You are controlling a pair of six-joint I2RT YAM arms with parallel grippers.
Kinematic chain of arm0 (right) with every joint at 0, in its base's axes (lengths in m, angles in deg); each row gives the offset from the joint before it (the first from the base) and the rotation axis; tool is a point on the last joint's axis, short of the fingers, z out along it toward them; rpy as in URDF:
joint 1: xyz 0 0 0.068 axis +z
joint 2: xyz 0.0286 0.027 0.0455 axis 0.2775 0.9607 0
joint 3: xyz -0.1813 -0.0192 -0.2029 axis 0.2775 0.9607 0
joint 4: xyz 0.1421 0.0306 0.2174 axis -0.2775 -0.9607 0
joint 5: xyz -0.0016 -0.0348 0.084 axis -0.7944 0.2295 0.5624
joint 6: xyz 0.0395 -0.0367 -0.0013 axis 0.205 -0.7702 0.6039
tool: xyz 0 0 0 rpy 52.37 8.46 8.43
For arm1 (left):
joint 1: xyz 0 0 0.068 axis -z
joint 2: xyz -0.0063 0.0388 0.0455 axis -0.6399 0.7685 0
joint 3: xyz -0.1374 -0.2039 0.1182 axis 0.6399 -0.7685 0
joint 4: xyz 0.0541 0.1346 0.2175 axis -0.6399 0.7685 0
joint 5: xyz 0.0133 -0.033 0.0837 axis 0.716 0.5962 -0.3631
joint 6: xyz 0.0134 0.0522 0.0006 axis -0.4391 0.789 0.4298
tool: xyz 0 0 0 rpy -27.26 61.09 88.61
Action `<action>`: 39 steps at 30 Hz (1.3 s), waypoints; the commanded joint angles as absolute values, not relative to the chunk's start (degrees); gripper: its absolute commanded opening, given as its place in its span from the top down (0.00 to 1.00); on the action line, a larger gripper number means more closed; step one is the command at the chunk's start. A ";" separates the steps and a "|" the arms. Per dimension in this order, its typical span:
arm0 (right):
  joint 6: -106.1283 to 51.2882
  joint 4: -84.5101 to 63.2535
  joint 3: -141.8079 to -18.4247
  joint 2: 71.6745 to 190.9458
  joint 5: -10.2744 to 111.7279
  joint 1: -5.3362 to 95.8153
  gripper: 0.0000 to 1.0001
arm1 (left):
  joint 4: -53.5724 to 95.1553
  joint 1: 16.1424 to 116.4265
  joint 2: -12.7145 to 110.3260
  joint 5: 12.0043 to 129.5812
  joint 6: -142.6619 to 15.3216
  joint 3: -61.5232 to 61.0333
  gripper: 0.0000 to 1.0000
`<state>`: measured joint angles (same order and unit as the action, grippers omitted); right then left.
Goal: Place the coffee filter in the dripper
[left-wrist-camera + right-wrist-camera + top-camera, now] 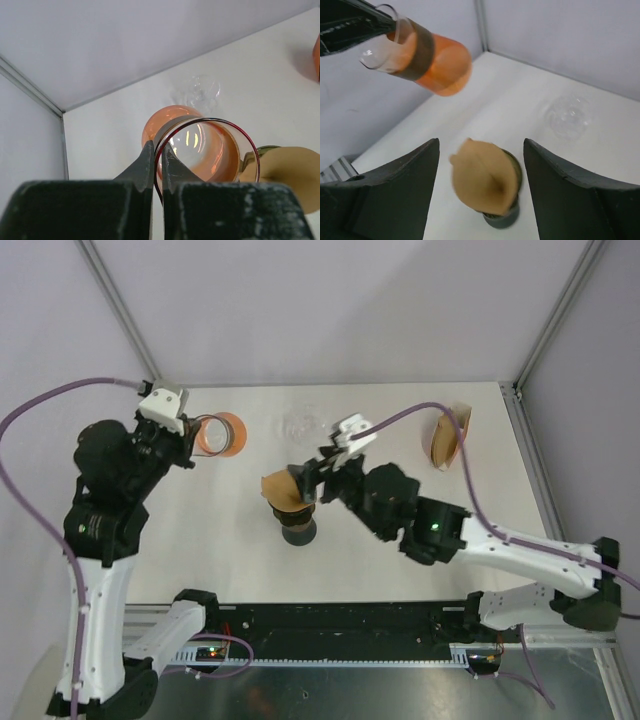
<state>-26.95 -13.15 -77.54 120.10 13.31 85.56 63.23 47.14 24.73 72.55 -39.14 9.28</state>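
Observation:
A brown paper coffee filter [279, 489] sits opened in the mouth of the dark dripper [298, 531] at the table's middle, leaning out over its left side. From the right wrist, the filter [485, 179] looks blurred and covers most of the dripper's rim [516, 169]. My right gripper [481, 145] is moving high above it, open, with nothing between its fingers and the filter seen in the gap; from above the right gripper [309, 483] is at the filter's right edge. My left gripper [158, 148] is shut on the rim of an orange glass [200, 150], held tipped in the air at the back left.
The orange glass [220, 434] hangs over the table's back left. A clear glass piece [300, 425] lies behind the dripper. A holder with brown filters [447, 437] stands at the back right. Frame posts rise at both back corners.

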 commanded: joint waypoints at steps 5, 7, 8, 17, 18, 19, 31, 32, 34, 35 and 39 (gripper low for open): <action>-33.75 -1.95 -97.29 138.23 2.50 93.97 0.25 | 65.78 48.73 20.45 67.78 -41.06 11.76 1.00; -35.37 -1.24 -101.69 142.23 2.22 94.84 0.24 | 65.83 49.03 19.90 67.58 -41.16 11.80 1.00; -35.99 -0.85 -103.31 144.09 2.09 95.07 0.23 | 65.85 49.29 19.68 67.52 -41.13 11.79 1.00; -40.73 -0.60 -115.33 155.84 0.08 94.20 0.26 | 65.82 51.28 18.69 67.57 -40.99 11.50 1.00; -41.13 -1.05 -116.68 156.78 -0.44 93.92 0.27 | 65.85 51.38 18.63 67.78 -41.09 11.51 1.00; -41.42 -2.11 -117.76 157.95 -1.31 93.47 0.28 | 65.82 51.47 18.56 67.83 -41.14 11.52 1.00; -42.25 -9.32 -122.03 161.97 -2.81 90.12 0.79 | 65.83 52.39 18.24 67.96 -40.09 10.13 1.00; -42.33 -9.54 -122.14 162.09 -1.97 90.03 0.82 | 65.81 52.37 18.28 68.19 -40.07 10.25 1.00; -42.56 -11.73 -122.62 162.37 -0.21 89.81 0.83 | 65.86 52.42 18.46 68.43 -39.94 10.52 1.00; -42.75 -12.47 -122.83 162.51 0.61 89.74 0.83 | 65.82 52.39 18.47 68.60 -39.86 10.80 1.00; -44.65 -14.68 -123.74 163.26 4.24 89.49 0.88 | 65.93 52.40 18.83 69.83 -39.25 12.42 1.00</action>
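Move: The right hand, open and empty, has the orange carafe about 17 cm to its left and 8 cm ahead, nearly at its own height. The filter in the dripper sits about 4 cm ahead of this hand, 5 cm left and some 20 cm below; the clear cup stands roughly 30 cm ahead, 2 cm left, 36 cm below. The left hand already pinches the carafe's rim, the carafe's middle being some 3 cm ahead, 4 cm right and 3 cm below. Leftward by about 17 cm, and up about 4 cm at first, the right hand sweeps over to the carafe with fingers open, tilting up some 10 degrees. It then eases forward a few centimetres and shuts its fingers on the rim, just right of the left fingertips. The left hand draws back about 3.5 cm early on and keeps its pinch. ##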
